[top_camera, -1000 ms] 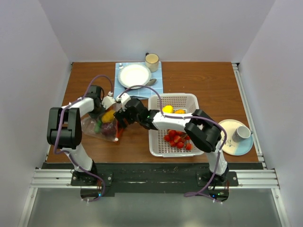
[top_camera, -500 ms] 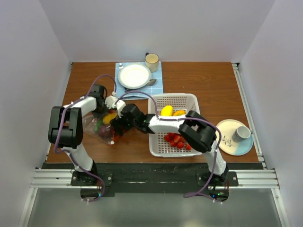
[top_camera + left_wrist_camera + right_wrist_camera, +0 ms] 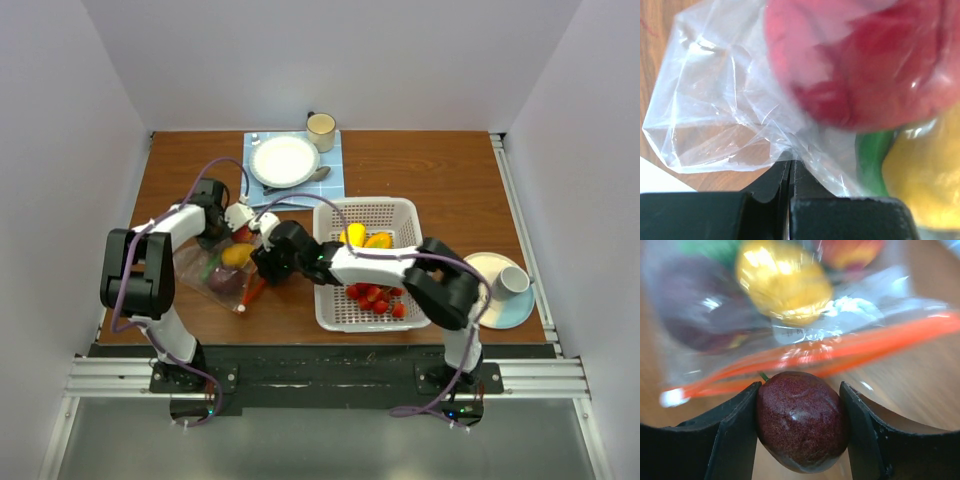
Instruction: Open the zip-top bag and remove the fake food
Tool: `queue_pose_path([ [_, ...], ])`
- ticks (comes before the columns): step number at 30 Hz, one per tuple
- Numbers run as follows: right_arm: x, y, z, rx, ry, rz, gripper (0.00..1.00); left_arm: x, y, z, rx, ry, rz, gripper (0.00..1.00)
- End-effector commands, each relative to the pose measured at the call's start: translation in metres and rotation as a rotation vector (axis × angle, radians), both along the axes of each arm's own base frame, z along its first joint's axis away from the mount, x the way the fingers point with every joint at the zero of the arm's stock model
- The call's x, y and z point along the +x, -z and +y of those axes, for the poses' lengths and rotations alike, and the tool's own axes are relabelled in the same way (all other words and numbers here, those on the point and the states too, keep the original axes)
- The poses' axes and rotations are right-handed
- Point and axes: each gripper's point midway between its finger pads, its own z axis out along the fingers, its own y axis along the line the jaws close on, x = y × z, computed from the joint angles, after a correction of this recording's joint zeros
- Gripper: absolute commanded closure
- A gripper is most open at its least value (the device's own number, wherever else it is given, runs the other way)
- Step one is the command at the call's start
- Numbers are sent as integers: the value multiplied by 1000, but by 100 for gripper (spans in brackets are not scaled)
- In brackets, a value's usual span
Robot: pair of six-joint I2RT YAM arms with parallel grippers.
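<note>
The zip-top bag (image 3: 205, 270) lies at the left of the table, clear and crinkled (image 3: 725, 100), its orange-red zip strip (image 3: 850, 352) facing the right arm. My left gripper (image 3: 790, 167) is shut on a pinch of the bag's plastic at its far corner (image 3: 232, 222). Just outside the zip strip, my right gripper (image 3: 801, 430) is shut on a maroon piece of fake food (image 3: 801, 427), one finger on each side; in the top view it sits at the bag's mouth (image 3: 262, 268). Inside the bag show a yellow piece (image 3: 782, 282), a red piece (image 3: 865, 60) and a green piece (image 3: 875, 160).
A white basket (image 3: 330, 300) right of the bag holds yellow, orange and small red pieces. At the back, a white plate (image 3: 284, 160) on a blue mat, a spoon and a cup (image 3: 321, 130). A plate with a mug (image 3: 500, 285) stands at the right edge.
My right gripper's jaws have closed from wide open onto the maroon piece at the bag's mouth and moved slightly toward the front of the table. The left gripper keeps its pinch on the bag.
</note>
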Motion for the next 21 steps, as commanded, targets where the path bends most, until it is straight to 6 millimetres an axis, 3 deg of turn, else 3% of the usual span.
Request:
queue_pose_path([
  [1, 8, -94, -39, 50, 105, -145, 68, 20, -59, -7, -56, -47, -115, 100],
  [3, 10, -107, -70, 12, 185, -180, 69, 29, -85, -10, -70, -47, -155, 100],
  [4, 10, -98, -89, -23, 227, -182, 71, 29, -94, -10, -73, -46, -171, 100],
  [6, 22, -105, -126, -32, 397, -229, 83, 29, -110, -16, -103, -46, -178, 100],
  [7, 30, -98, -145, -50, 463, -230, 86, 26, -115, -23, -140, -34, -174, 100],
  [8, 30, -80, -163, -91, 504, -216, 90, 27, -124, -27, -160, -34, -182, 100],
  [10, 37, -69, -187, -128, 598, -226, 91, 19, -130, -38, -212, -26, -165, 100],
  [13, 37, -48, -196, -199, 614, -204, 61, 16, -133, -43, -227, -21, -170, 100],
  [14, 38, -51, -191, -198, 599, -192, 36, 13, -129, -43, -225, -24, -159, 100],
  [16, 36, -60, -173, -166, 541, -171, 13, 10, -120, -39, -203, -35, -144, 100],
  [17, 34, -63, -169, -156, 526, -172, 1, 2, -107, -36, -189, -42, -114, 100],
  [21, 15, -92, -143, -85, 432, -258, 1, -2, -75, -26, -132, -50, -104, 100],
])
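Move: The right hand already holds the dark purple fruit just outside the bag's zip; the basket's middle is about 27 cm to its right, 2 cm ahead and 4 cm lower. In the basket the lemon lies some 22 cm right and 10 ahead, the mango 29 right and 9 ahead, the strawberries 28 right and 5 back. The left hand pinches the bag's clear film; from it the yellow fruit lies 8 cm right, 3 back, level in height. Fingers keep their grip on the dark purple fruit as the right hand swings up and over the basket's left rim, peaking about 14 cm higher, then comes down inside some 18 cm to the right, turning clockwise about 30 degrees, and opens wide to let go. Meanwhile the left hand, still pinching the film, pulls it up about 13 cm, tilting slightly and drifting a little right, then sinks back a few centimetres. ##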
